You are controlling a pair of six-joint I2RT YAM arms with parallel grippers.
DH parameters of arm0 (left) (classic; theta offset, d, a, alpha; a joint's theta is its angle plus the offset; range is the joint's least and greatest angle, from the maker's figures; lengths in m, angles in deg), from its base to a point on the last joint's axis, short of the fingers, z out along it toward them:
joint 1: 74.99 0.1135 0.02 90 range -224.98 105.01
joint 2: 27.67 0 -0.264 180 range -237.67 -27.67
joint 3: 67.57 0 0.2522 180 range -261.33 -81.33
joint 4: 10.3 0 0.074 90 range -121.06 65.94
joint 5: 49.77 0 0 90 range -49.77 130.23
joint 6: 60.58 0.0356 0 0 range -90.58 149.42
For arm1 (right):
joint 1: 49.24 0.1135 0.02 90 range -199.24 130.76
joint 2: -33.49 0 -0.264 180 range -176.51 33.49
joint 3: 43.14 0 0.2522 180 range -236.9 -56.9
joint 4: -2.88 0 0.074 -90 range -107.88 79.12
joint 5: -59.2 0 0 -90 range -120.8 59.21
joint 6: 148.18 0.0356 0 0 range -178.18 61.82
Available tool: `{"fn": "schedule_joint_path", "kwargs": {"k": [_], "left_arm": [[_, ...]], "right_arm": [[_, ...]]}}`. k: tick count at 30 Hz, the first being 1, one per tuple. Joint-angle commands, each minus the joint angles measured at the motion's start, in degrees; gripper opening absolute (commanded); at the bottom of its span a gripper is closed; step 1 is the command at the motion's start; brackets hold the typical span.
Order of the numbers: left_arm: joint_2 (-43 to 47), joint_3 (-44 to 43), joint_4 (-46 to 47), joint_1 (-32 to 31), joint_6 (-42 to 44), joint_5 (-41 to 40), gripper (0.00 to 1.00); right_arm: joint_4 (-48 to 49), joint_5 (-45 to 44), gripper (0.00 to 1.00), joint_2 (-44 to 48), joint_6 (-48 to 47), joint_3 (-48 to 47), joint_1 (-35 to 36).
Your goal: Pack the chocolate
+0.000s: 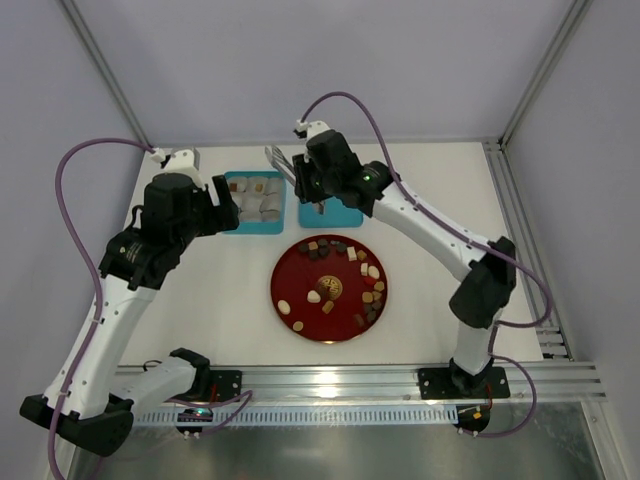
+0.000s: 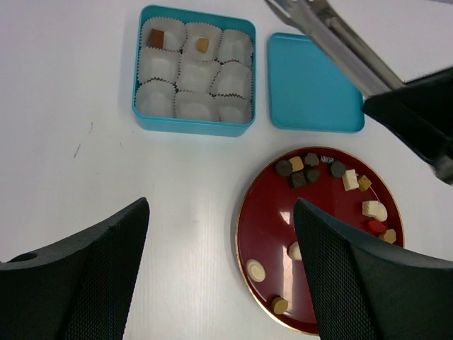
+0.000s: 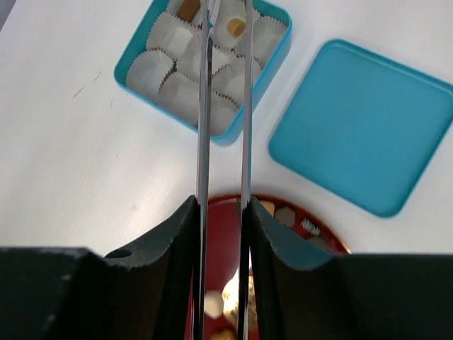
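Observation:
Several dark, tan and creamy white chocolate pieces [image 1: 372,290] lie on the red plate [image 1: 300,280], also seen as the chocolate [image 2: 304,170] in the left wrist view. The teal box [image 2: 193,122] of white paper cups holds a brown piece [image 2: 156,37] and a tan piece [image 2: 203,44]. My right gripper [image 3: 219,205] is shut on metal tongs [image 3: 204,106], whose two blades reach out above the box [image 3: 265,67]; I see nothing pinched between them. My left gripper [image 2: 219,283] hangs open over the table beside the plate [image 2: 265,227], holding nothing.
The teal lid [image 2: 315,83] lies flat to the right of the box, partly under my right arm in the top view. A round gold emblem [image 1: 330,288] sits in the plate's middle. Frame posts and a rail edge the white table.

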Motion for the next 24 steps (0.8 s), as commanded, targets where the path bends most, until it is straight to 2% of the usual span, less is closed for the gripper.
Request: {"fn": "schedule_joint_path", "kwargs": {"k": [1,6,12,16,24], "left_arm": [[1.2,1.1,1.7,0.1,-0.2,-0.6,0.81],[0.6,2.6,3.1,0.1,-1.7,0.3,0.81],[-0.5,2.9,3.6,0.0,-2.3,0.7,0.81],[-0.9,2.9,3.7,0.1,-2.6,0.8,0.81],[-1.3,2.6,3.6,0.1,-3.0,1.2,0.81]], "right_arm": [[-3.3,-1.3,0.35,10.6,2.3,8.7,2.0],[-10.9,-1.5,0.35,23.7,5.1,23.0,7.4],[-17.5,0.3,0.35,33.4,11.7,34.5,14.5],[-22.2,0.3,0.35,38.2,14.4,37.8,17.3],[-26.8,1.3,0.36,42.0,16.2,41.4,19.4]]}}
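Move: The round plate of chocolates has its middle about 13 cm back and 6 cm to the right of the right hand, which already holds the tongs, and some 22 cm below it. At table height too, the chocolate box stands 10 cm ahead and 13 cm to the left, and the blue lid 11 cm ahead and 6 cm to the right. From the left hand, the plate's middle is roughly 21 cm right, 2 cm back and 30 cm below. The tongs, still gripped and with nothing between their tips, are swept away from the box until their tips hang over the middle of the plate. The right hand carries them about 27 cm back and 13 cm right, rising slightly before it sinks, ending some 6 cm lower and slowing while the wrist tips down some 20 degrees. The left hand, empty and open, sinks about 2 cm. ##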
